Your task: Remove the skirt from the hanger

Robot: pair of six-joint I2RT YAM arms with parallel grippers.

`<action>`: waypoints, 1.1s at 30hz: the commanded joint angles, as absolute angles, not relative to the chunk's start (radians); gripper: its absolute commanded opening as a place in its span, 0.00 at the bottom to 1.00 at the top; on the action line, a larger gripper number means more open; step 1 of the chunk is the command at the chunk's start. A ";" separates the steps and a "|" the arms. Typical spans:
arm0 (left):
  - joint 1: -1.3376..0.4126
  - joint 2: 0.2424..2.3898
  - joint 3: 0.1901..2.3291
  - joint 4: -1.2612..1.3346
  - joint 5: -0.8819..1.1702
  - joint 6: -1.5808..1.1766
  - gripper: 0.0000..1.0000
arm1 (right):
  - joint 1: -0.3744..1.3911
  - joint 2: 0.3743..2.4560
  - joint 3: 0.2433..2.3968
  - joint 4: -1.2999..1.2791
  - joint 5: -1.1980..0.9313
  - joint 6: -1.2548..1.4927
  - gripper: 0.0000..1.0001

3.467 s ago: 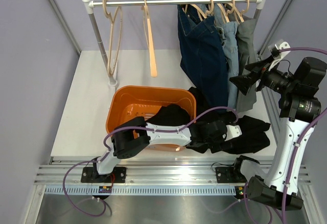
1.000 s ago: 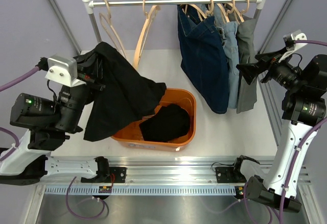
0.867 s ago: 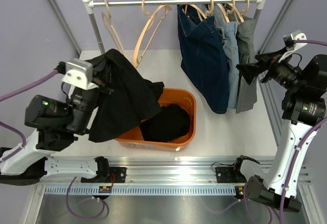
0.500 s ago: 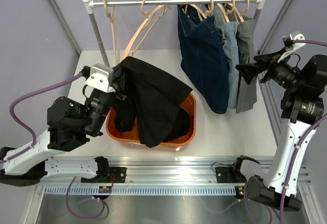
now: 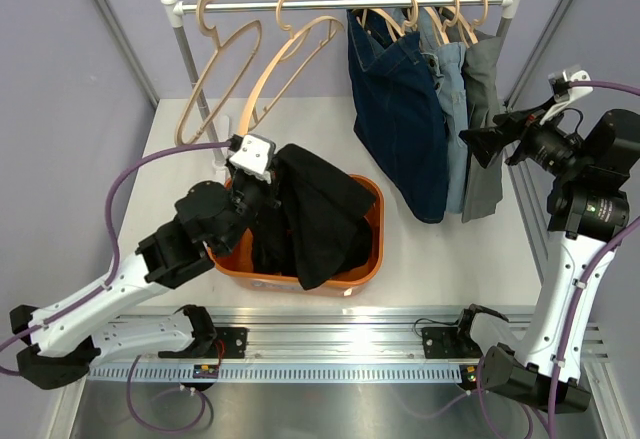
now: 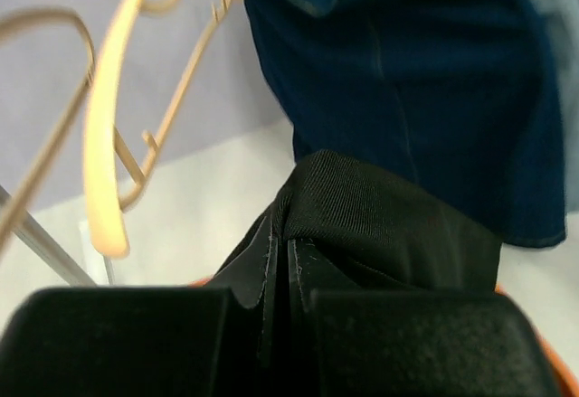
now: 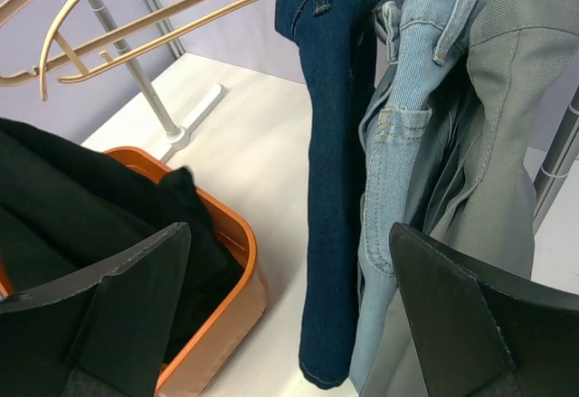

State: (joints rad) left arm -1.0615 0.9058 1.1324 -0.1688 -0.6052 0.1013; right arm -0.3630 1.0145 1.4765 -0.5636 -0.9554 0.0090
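A black skirt [image 5: 320, 214] hangs from my left gripper, draped over the orange basket [image 5: 365, 269]. My left gripper [image 5: 268, 179] is shut on its upper edge, and the left wrist view shows the black cloth [image 6: 389, 216] pinched between the closed fingers [image 6: 289, 270]. Two empty wooden hangers [image 5: 215, 69] [image 5: 290, 54] hang tilted on the rail [image 5: 340, 3]. My right gripper [image 5: 495, 134] is open and empty, held high beside the hanging clothes; in its own view it [image 7: 289, 261] faces them.
A dark denim skirt [image 5: 400, 109], a light denim one [image 5: 450, 89] and a grey one [image 5: 485, 89] hang on hangers at the rail's right end. More black cloth lies in the basket [image 7: 231, 297]. The rail's left post [image 5: 195, 79] stands behind the basket.
My left arm has swung right with the black skirt, from left of the basket to over it. The empty hangers have swung up to a tilt. The right arm has hardly moved.
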 commanded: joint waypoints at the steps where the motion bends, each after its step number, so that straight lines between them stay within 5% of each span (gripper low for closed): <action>1: -1.003 0.908 1.071 -0.160 -0.468 -0.052 0.00 | -0.371 0.999 1.462 -0.528 -0.976 0.020 1.00; 16: -0.922 1.011 0.644 -0.093 -0.345 -0.268 0.02 | -0.371 0.988 1.405 -0.522 -0.983 0.023 0.99; 18: -0.908 1.026 0.644 -0.126 -0.328 -0.300 0.19 | -0.371 0.986 1.404 -0.522 -0.983 0.020 0.99; 21: -0.881 1.025 0.656 -0.144 -0.275 -0.308 0.60 | -0.371 0.986 1.401 -0.526 -0.983 0.017 0.99; 23: -0.861 0.977 0.720 -0.178 -0.223 -0.276 0.99 | -0.370 0.988 1.401 -0.526 -0.994 0.014 1.00; 33: -0.854 0.923 1.015 -0.319 -0.114 -0.166 0.99 | -0.342 1.136 1.578 -0.669 -1.069 -0.046 0.98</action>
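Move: The left hand, fingers shut on the black skirt, is high over the orange bin that it is to go into: the bin's middle lies some 33 cm below, about 4 cm ahead and 2 cm to the right. Of the two bare hangers, the nearer hangs about 17 cm ahead, 2 cm left and 10 cm up, the other 17 cm ahead and 15 cm left; the dark jeans hang 17 cm ahead, 20 cm right, about level. From the right hand the bin is about 33 cm left, neither ahead nor back, and 36 cm down. Still pinching the black skirt, the left hand drops fast and almost straight down into the orange bin, some 27 cm, its fingers tipping from level to about 35 degrees downward. Near the bottom the fingers spread from shut to fully open to let go of the skirt, and the hand then climbs about 10 cm away from it, drifting slightly right and starting to level out while the fingers stay wide. ##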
